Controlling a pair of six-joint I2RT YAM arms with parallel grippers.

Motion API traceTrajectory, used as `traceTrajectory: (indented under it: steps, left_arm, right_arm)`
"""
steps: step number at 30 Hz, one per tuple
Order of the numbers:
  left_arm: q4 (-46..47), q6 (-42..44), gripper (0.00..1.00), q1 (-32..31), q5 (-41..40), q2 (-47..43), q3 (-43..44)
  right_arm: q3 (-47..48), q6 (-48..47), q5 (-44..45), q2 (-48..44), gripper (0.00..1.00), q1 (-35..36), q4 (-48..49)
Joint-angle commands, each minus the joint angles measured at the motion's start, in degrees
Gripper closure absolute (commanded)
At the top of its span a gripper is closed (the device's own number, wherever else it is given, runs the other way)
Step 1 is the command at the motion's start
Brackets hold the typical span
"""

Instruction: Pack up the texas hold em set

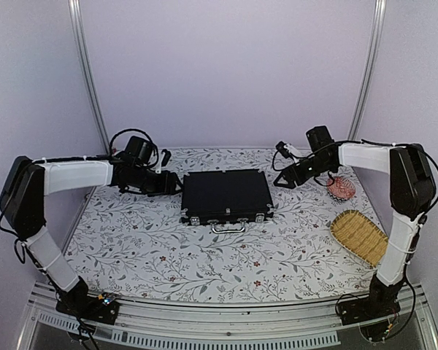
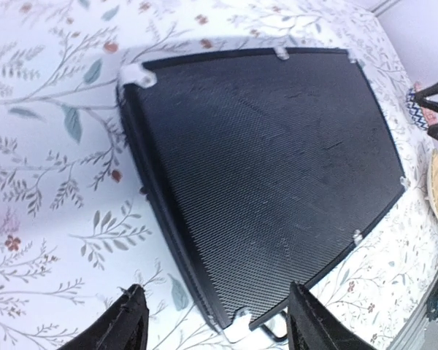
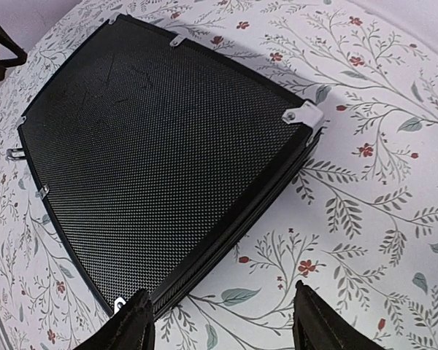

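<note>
The black briefcase-style case (image 1: pixel 226 195) lies shut and flat at the table's middle, its silver latches and handle (image 1: pixel 228 227) toward the near edge. It fills the left wrist view (image 2: pixel 263 175) and the right wrist view (image 3: pixel 153 160). My left gripper (image 1: pixel 177 182) hangs open and empty just left of the case's left edge (image 2: pixel 215 321). My right gripper (image 1: pixel 283 177) hangs open and empty just right of the case's right edge (image 3: pixel 223 324). No chips, dice, disc or cards show.
A red patterned round dish (image 1: pixel 341 188) sits right of my right gripper. A woven yellow basket (image 1: pixel 360 236) lies at the right front. The floral tablecloth (image 1: pixel 168 255) covers the table; walls close in at back and sides.
</note>
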Motion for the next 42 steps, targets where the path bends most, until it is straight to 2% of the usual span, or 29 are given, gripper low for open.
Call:
traceTrajectory:
  steps: [1, 9, 24, 42]
  left_arm:
    - [2.3, -3.2, 0.35, 1.4, 6.0, 1.0, -3.1]
    - [4.3, -5.6, 0.3, 1.1, 10.1, 2.1, -5.5]
    - [3.2, -3.3, 0.3, -4.1, 8.1, 7.8, -5.3]
    - [-1.3, -1.2, 0.32, -5.6, 6.5, 7.0, -7.9]
  right_arm:
    - [-0.2, 1.7, -5.2, 2.5, 0.34, 0.9, -0.9]
    - [-0.3, 1.6, -4.7, 6.2, 0.34, 0.9, -2.2]
    - [0.3, 1.5, -6.6, 9.2, 0.37, 0.8, -3.9]
    - [0.7, 1.5, -6.3, 10.1, 0.37, 0.9, -4.6]
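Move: The closed poker case lies with its middle about 17 cm to the left hand's right, 5 cm ahead and 10 cm below; its front-left corner is only some 5 cm back, 3 cm right and 8 cm down from that hand, and the handle 8 cm back, 17 cm right. From the right hand the case's middle is about 18 cm left, 1 cm ahead and 9 cm down, while the red basket stands 20 cm to that hand's right, 5 cm ahead. With its fingers held open, the left hand sinks about 7 cm while drawing back 5 cm and edging right onto the case's front-left corner, its fingers tipping steeper by some 15 degrees, then holds there with the metal corner piece between the fingertips. The right hand, also open, sinks about 5 cm and eases back slightly to the case's right side, tipping steeper by much the same, then nearly stops; firm contact can't be made out at either side. ##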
